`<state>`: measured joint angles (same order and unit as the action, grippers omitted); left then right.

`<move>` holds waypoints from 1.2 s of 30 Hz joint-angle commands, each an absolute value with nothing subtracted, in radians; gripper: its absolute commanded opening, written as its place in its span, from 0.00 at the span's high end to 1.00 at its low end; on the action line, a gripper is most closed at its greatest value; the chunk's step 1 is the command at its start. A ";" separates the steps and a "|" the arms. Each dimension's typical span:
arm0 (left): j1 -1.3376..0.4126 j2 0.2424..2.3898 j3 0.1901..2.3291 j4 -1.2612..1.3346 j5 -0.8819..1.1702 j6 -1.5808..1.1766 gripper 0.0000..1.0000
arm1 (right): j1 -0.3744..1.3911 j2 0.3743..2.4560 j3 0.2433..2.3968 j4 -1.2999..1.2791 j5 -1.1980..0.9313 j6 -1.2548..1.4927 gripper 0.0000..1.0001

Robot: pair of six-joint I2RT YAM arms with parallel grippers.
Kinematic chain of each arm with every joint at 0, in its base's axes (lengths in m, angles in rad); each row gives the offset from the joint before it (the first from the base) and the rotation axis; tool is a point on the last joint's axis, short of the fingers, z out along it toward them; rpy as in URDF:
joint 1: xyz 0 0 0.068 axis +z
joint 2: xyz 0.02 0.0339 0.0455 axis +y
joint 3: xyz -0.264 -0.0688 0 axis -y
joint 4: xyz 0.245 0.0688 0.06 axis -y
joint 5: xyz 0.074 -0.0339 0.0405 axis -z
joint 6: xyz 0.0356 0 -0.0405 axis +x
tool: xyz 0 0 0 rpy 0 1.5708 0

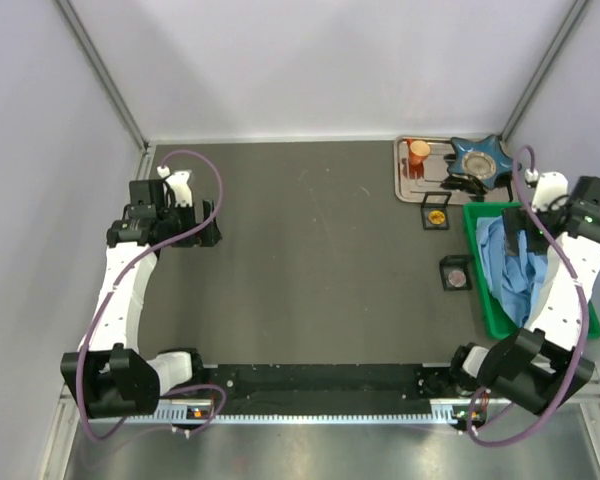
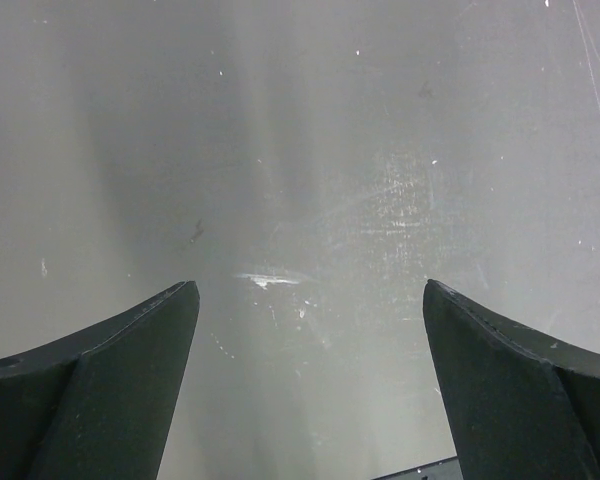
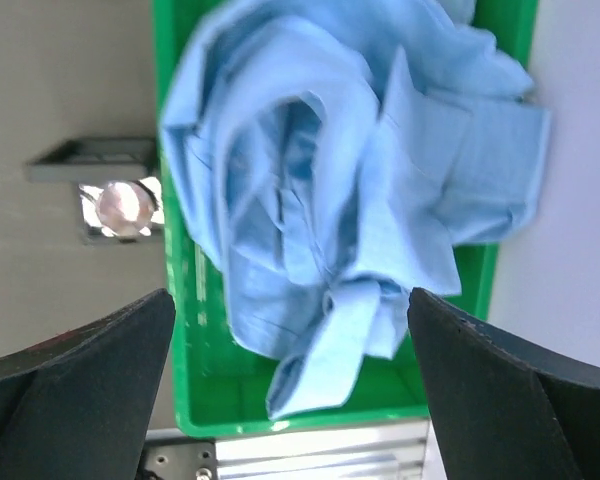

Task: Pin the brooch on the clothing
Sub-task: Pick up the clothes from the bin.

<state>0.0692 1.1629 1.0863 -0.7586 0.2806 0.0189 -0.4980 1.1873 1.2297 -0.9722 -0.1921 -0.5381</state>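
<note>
The clothing, a light blue shirt, lies crumpled in a green bin at the right edge of the table. My right gripper hangs open above the shirt, touching nothing. A brooch with a pale round stone sits in a small open black box on the table just left of the bin. A second small box holds a gold piece. My left gripper is open and empty at the far left, over bare grey surface.
A metal tray at the back right carries an orange item and a blue star-shaped dish. Grey walls close in the left, back and right sides. The arms' base rail runs along the near edge.
</note>
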 commanded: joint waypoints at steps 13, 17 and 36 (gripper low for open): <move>0.066 1.192 1.115 -0.744 0.299 0.031 0.01 | -0.660 1.382 1.040 -0.778 -0.114 -0.721 0.01; 0.064 1.190 1.108 -0.742 0.302 0.040 0.02 | -0.663 1.446 1.025 -0.726 -0.101 -0.715 0.01; 0.064 1.201 1.111 -0.726 0.347 0.063 0.02 | -0.664 1.528 0.963 -0.595 -0.153 -0.726 0.82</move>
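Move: The blue clothes lie in the green bin, their middle about 5 cm to the right gripper's right, straight below it by some 18 cm. The bin's middle sits some 3 cm farther right than the clothes, level with them. The pink brooch box stands about 8 cm left of this gripper and 1 cm back, the yellow brooch box roughly 12 cm left and 12 cm ahead. From the left gripper, the clothes are some 65 cm to the right and 4 cm back. Sink the open right gripper about 18 cm down into the bin and onto the clothes, drifting some 8 cm right and easing slightly back before coming forward again. Tip the fingers nearly 20 degrees more towards straight down on the way. At the bottom, stop and begin closing them on a fold of the blue cloth, to a bit under half open. ##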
